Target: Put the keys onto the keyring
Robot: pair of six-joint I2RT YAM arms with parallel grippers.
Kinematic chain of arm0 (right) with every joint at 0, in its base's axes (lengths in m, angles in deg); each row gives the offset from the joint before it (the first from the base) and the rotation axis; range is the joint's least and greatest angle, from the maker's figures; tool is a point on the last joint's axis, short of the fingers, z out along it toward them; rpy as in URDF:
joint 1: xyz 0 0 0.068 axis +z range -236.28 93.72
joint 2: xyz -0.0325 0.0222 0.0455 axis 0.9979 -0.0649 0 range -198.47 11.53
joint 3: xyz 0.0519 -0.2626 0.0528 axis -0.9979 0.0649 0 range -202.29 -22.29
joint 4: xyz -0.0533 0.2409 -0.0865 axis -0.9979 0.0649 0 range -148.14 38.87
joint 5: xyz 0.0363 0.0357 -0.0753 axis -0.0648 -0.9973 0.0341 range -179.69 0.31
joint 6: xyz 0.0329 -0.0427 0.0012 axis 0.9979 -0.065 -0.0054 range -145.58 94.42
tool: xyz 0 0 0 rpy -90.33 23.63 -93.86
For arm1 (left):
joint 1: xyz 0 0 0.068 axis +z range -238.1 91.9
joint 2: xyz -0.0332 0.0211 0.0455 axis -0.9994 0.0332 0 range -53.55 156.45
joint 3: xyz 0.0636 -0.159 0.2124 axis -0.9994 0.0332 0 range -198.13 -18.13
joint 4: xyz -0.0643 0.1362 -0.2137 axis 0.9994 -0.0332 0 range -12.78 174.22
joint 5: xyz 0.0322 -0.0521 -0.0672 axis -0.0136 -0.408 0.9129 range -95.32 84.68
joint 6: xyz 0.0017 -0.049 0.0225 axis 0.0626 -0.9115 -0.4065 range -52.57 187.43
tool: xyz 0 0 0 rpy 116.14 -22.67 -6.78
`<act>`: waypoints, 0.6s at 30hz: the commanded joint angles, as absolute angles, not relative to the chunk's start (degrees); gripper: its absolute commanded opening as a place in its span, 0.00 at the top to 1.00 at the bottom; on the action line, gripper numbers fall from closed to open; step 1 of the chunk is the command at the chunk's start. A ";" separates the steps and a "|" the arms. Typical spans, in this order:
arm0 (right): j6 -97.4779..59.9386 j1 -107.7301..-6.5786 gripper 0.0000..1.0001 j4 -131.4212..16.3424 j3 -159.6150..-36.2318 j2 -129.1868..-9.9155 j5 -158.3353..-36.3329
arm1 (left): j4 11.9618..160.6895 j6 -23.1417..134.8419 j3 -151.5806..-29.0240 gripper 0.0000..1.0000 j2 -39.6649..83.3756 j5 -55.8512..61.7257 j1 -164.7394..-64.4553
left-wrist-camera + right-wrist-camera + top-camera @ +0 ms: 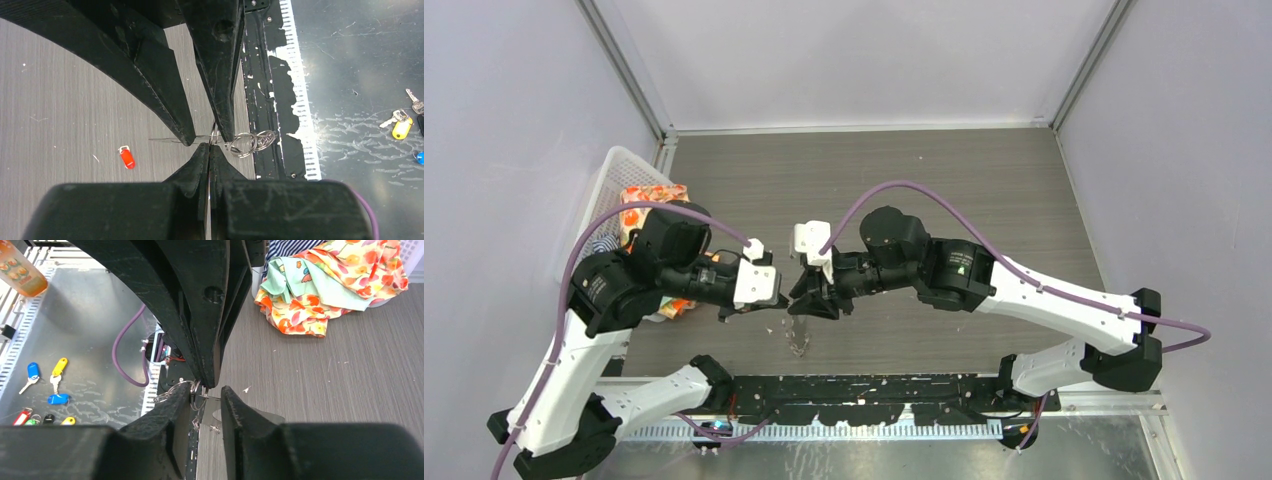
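Note:
The keyring point(250, 142) shows as silver wire coils hanging in the air high above the table, and in the top view it is a small glinting cluster point(797, 338). My left gripper point(209, 146) is shut on one of its loops. My right gripper point(209, 392) faces it, fingers apart, straddling the coils point(196, 390) and the left fingertips point(210, 375). A thin silver edge spans that gap, and I cannot tell whether it is pinched. The red-headed key point(127, 157) lies alone on the wood, left of both grippers in the left wrist view.
A white basket point(614, 170) with floral cloth point(330, 285) stands at the left wall. Below the table's near edge a metal tray point(90, 315) holds several coloured tagged keys point(56, 371), and more keys point(401, 127) show in the left wrist view. A black perforated rail point(874, 390) runs along that edge.

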State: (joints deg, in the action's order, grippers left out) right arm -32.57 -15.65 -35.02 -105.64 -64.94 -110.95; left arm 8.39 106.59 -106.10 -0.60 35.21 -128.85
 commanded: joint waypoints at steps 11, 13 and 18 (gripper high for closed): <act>-33.56 -15.75 0.99 -44.97 -100.94 -59.39 -109.06 | 11.69 103.90 -107.69 0.99 -1.83 37.82 -128.79; -33.51 -15.77 0.99 -48.67 -98.43 -57.43 -109.97 | 11.90 102.45 -107.17 0.78 -2.63 37.92 -128.79; -32.10 -15.88 0.99 -55.07 -94.11 -54.13 -113.70 | 9.37 103.60 -105.31 0.69 -4.03 35.97 -128.79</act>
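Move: The keyring hangs pinched in the left fingers, its middle about 2 cm below and 1 cm back of the left fingertips. It lies equally about 2 cm below and 1 cm back of the right hand, whose open fingers already straddle its upper part. The red key tag lies on the table roughly 18 cm ahead of the left hand, level with it sideways and some 33 cm down. The keyring changes hands: the right fingers, parted around its upper part, close and pinch it while both arms hover in place. Then the left fingers open to about a third and come off, easing up and back about 1 cm, as the right hand draws the keyring some 1.5 cm to the right, away from them, with a slight roll of the wrist. ##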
